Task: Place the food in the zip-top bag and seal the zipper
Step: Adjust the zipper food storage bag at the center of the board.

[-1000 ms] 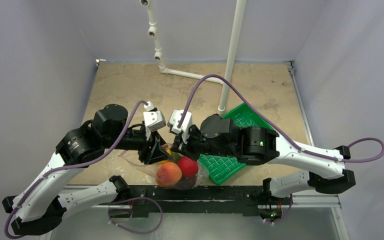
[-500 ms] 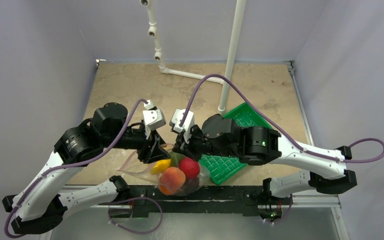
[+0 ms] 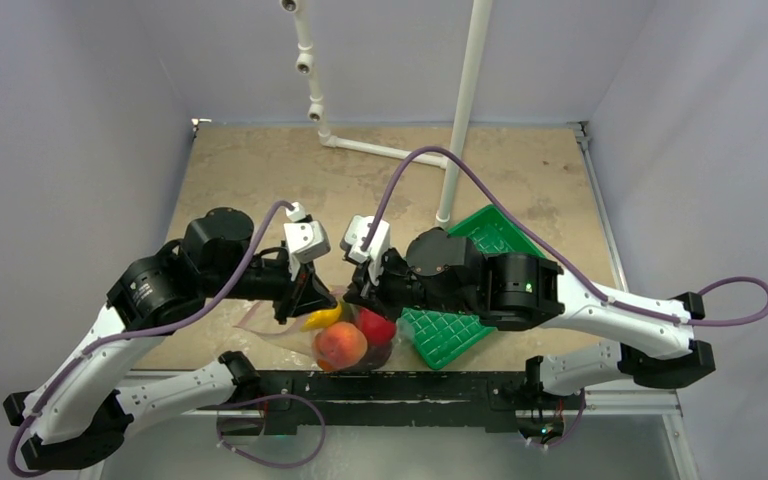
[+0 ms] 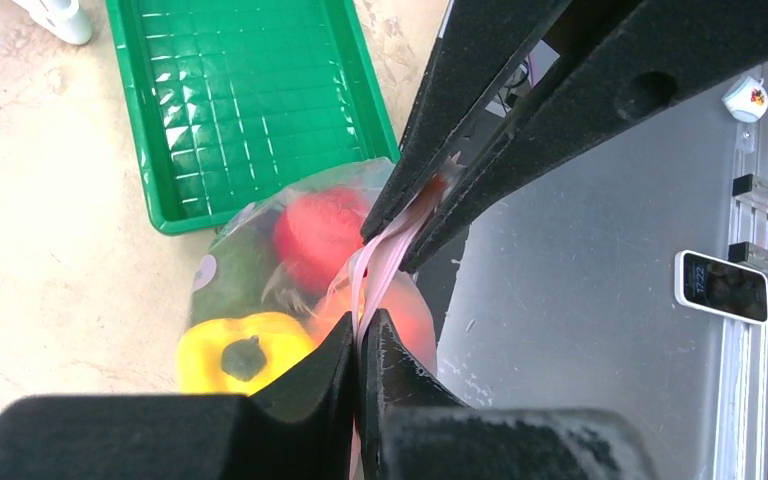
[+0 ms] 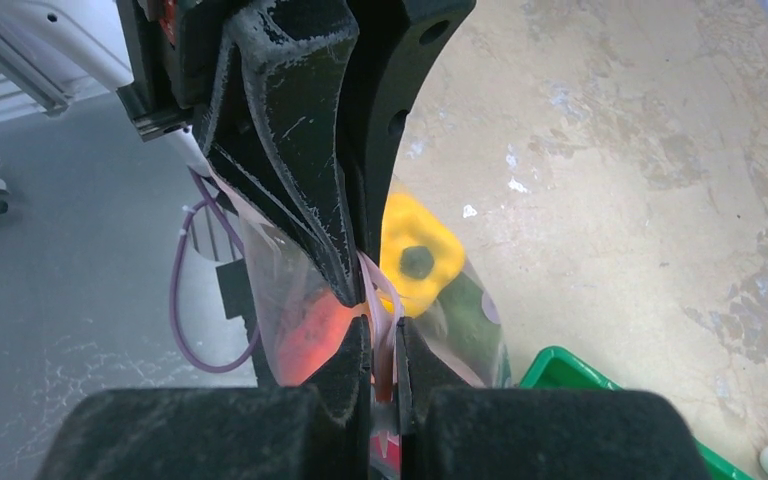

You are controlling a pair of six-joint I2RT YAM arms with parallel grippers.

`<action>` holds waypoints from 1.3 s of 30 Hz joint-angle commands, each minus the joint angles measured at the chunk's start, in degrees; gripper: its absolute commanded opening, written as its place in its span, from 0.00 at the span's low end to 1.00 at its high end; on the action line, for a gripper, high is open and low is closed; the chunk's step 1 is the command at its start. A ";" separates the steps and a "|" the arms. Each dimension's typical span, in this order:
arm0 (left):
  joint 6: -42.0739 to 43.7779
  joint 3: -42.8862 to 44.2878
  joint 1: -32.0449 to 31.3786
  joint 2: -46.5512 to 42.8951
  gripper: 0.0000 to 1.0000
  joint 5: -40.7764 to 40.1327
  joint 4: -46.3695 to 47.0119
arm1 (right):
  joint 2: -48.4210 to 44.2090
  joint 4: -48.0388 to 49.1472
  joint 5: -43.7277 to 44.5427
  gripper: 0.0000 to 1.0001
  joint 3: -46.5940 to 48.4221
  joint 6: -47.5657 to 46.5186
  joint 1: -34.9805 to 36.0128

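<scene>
The clear zip-top bag (image 3: 355, 340) hangs lifted between my two grippers near the table's front edge. It holds the food: a peach (image 3: 340, 344), a red tomato (image 3: 377, 327), a yellow pepper (image 3: 322, 318) and a green piece. My left gripper (image 3: 318, 298) is shut on the pale pink zipper (image 4: 385, 255), and so is my right gripper (image 3: 357, 297). In the left wrist view my left gripper (image 4: 363, 335) pinches the strip above the pepper (image 4: 242, 352) and tomato (image 4: 318, 228). In the right wrist view my right gripper (image 5: 384, 345) holds the zipper (image 5: 378, 290) beside the pepper (image 5: 415, 255).
The green ribbed tray (image 3: 465, 290) lies to the right of the bag, partly under my right arm, and shows in the left wrist view (image 4: 250, 100). A white pipe stand (image 3: 460, 120) rises behind it. The black table edge rail (image 3: 400, 385) runs just below the bag.
The right gripper has kept its hold on the zipper, and the left gripper has closed on it. The bag with the food has swung slightly, sagging lower and then coming back up toward the grippers.
</scene>
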 commanded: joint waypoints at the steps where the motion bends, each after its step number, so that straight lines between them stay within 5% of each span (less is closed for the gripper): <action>1: 0.65 -0.15 -0.28 -0.86 0.00 -2.95 -0.44 | -4.53 7.76 1.49 0.02 -0.12 -0.11 0.04; 13: 0.43 -1.12 -0.21 -1.70 0.00 -5.49 0.92 | -15.12 22.33 -0.94 0.40 -15.10 -2.77 0.04; 25: 0.15 -1.25 -0.21 -3.03 0.00 -3.30 0.60 | -24.89 39.67 -5.31 0.44 -33.11 -10.98 0.04; 39: 0.42 -0.78 -0.27 -3.59 0.00 -1.27 0.69 | -22.52 50.10 -9.95 0.43 -39.88 -14.64 0.04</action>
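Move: The right hand still holds the zipper's right end, with the zipper slider hidden in its fingers, about 3 cm to the right of its hand point, 1 cm nearer the base and level. Below it hang the peach (4 cm back, 1 left, 10 down), the tomato (2 cm back, 4 right, 10 down) and the yellow pepper (1 cm back, 5 left, 8 down). From the left hand, pinching the zipper, the slider lies about 7 cm right, level in depth and height. The right hand opens its fingers to a bit under half and lets go of the zipper's right end, lifting about 4 cm up and 4 cm to the right, then sinks most of that height again and eases back slightly left and towards its base, tipping its fingertips up some 30 degrees to about level so that the open fingers straddle the slider. The left hand keeps its shut pinch on the zipper, dipping and drifting about 1.5 cm left after a short forward shift that it takes back. ##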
